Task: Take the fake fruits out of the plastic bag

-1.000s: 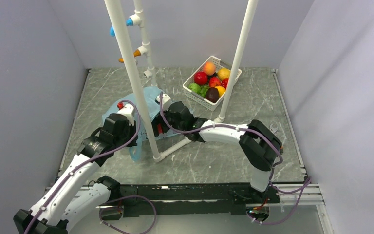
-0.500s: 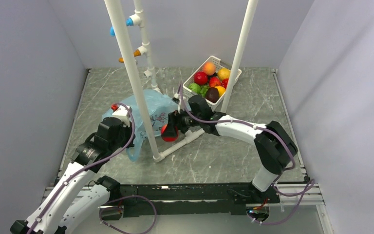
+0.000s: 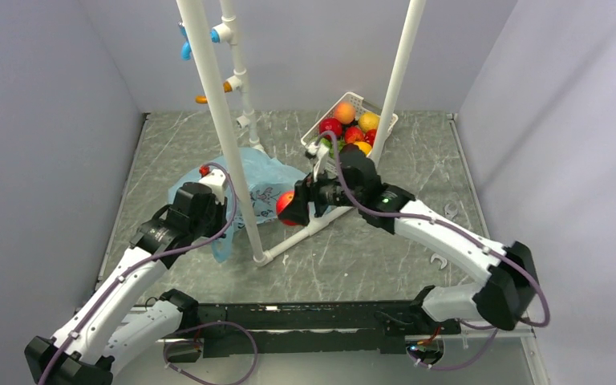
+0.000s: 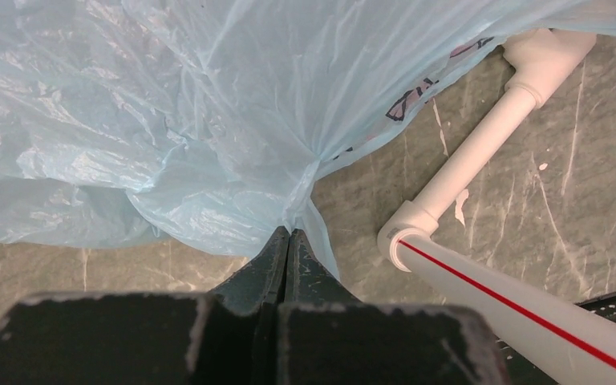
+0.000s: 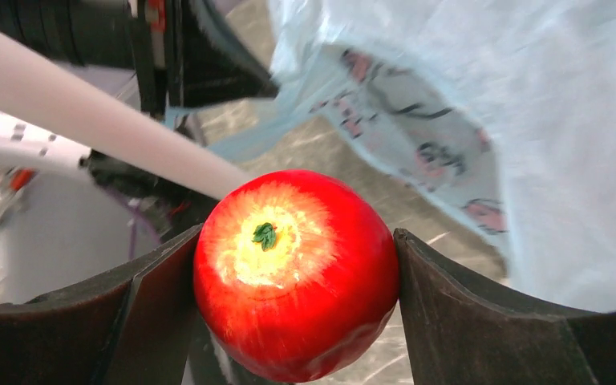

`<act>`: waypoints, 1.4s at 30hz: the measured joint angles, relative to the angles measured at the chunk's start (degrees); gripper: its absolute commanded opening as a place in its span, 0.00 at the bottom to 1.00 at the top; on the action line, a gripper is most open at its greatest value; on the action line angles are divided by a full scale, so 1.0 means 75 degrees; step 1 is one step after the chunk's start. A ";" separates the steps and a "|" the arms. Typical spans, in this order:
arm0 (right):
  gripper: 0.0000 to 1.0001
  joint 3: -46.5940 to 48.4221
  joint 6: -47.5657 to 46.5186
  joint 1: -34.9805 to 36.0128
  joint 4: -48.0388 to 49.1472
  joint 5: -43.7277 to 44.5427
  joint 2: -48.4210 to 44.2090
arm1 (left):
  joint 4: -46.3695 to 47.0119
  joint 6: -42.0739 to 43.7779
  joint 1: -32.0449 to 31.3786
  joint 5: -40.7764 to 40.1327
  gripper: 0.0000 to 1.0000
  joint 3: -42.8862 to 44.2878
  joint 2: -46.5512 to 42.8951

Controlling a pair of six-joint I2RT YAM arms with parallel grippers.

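The light-blue plastic bag [image 3: 266,170] lies crumpled on the table behind the white pole; its printed panel [image 5: 417,120] shows in the right wrist view. My left gripper [image 3: 215,231] [image 4: 289,233] is shut on a pinched fold of the bag's near edge [image 4: 208,144]. Just right of the bag and outside it, my right gripper [image 3: 293,207] [image 5: 297,277] hangs above the table. It is closed on a glossy red apple-like fake fruit [image 3: 286,206] [image 5: 295,273], one finger on each side. What is inside the bag is hidden.
A white pipe frame [image 3: 223,136] [image 4: 481,152] stands between the arms, its base bar running along the table under the held fruit. A white slotted basket [image 3: 358,98] of mixed fruits sits at the back, right behind my right wrist. Grey walls close in the table.
My right gripper has come out of the bag with the red fruit and moved right and up. The left gripper has kept its hold on the bag.
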 measured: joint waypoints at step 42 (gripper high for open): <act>0.08 0.7437 -0.3395 -0.1594 -0.0592 1.1115 0.7085 | 0.0108 0.0315 0.0000 -0.0055 0.00 -0.0035 0.0076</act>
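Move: The right hand holds the red apple just outside the bag. The fruit basket's middle lies roughly 36 cm ahead of this hand, 18 cm to its right and 19 cm below. The bag's middle is about 14 cm ahead, 12 cm left and 15 cm down, and the right pole's foot stands some 22 cm ahead, 21 cm right. From the left hand, the basket is about 35 cm ahead, 33 cm right and 13 cm below. Keeping the red apple pinched between its fingers, the right hand carries it away from the bag to over the basket: about 35 cm forward and 15 cm right, first rising some 7 cm, then sinking about 10. The wrist swings clockwise, bringing the fingers from pointing left to pointing forward. The left hand stays nearly in place, still gripping the bag. ##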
